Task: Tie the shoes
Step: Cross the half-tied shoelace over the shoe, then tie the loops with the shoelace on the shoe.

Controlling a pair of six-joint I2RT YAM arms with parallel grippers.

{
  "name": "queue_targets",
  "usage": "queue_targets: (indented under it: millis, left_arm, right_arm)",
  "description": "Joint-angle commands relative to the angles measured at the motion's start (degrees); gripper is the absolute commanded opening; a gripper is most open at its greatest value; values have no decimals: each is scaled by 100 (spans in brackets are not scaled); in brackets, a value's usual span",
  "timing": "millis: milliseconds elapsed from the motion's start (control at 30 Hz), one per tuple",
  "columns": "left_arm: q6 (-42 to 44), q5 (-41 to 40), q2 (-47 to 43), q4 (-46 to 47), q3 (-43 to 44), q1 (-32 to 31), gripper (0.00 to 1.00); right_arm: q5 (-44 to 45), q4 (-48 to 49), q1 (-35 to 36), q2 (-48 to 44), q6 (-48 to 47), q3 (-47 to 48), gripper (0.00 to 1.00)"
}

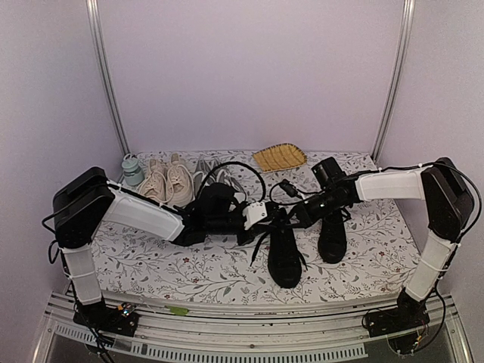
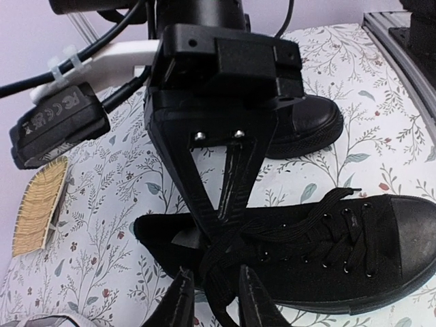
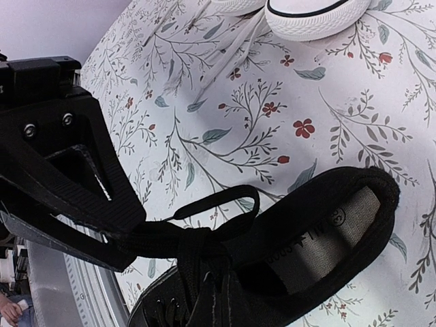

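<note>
Two black shoes lie on the flowered cloth, one at the centre (image 1: 284, 257) and one to its right (image 1: 332, 234). Both grippers meet over the heel end of the centre shoe (image 2: 327, 252). My left gripper (image 2: 213, 272) stands partly open, and a strand of the black lace (image 2: 219, 289) runs down between its fingers. My right gripper (image 3: 210, 275) is shut on the lace at the crossing above the shoe's opening (image 3: 340, 231). A small lace loop (image 3: 225, 201) sticks out beside it. The second shoe (image 2: 306, 126) lies beneath the right gripper (image 2: 225, 218).
A beige pair (image 1: 168, 181) and a grey pair with white toe caps (image 1: 218, 175) stand at the back left, near a small teal bottle (image 1: 132, 170). A yellow woven piece (image 1: 279, 157) lies at the back centre. Metal rails run along the near edge.
</note>
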Motion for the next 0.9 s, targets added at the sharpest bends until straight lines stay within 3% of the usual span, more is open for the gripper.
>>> queue_targets:
  millis: [0,133,200,233,267,867]
  left_arm:
    - [-120,-200,29,-109,31,-28,22]
    - [-202,-263,96,-185,117,-23,20]
    - [-211,-264,106,-179,134,-26,11]
    - [-222,-267,112,-177,140,-20,2]
    - [-235,-286,116,-166,139,-19,0]
    - [-1232,417,159,31,-178,302,0]
  right_arm:
    - [38,1,-5,-226,-3,-71,1]
    - [24,-8,-10,-240,-7,-89,1]
    - [15,-4,-6,-239,1,-94,1]
    - [15,-4,-9,-242,5,-95,1]
    - [20,-4,-11,-238,2,-99,1]
    - [472,13,-226,-898,309,-982,1]
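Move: The lace strand hangs between the left hand's half-open fingers, within about 1 cm of it and slightly below. The laced black shoe's middle is about 6 cm back, 4 cm right and 7 cm below the left hand. The right hand already grips lace. From that hand, the other black shoe is some 13 cm right, 3 cm back and 6 cm down, while the laced shoe is 6 cm back, 1 cm left and 5 cm below. The lace strand between the left fingers gets pinched as they shut almost in place; that hand then eases about 1 cm left and sinks slightly, its wrist rolling some 10 degrees. Only once it is caught does the right hand, keeping its own grip on the lace, draw away about 3 cm to the right and a little back, towards the other black shoe. ##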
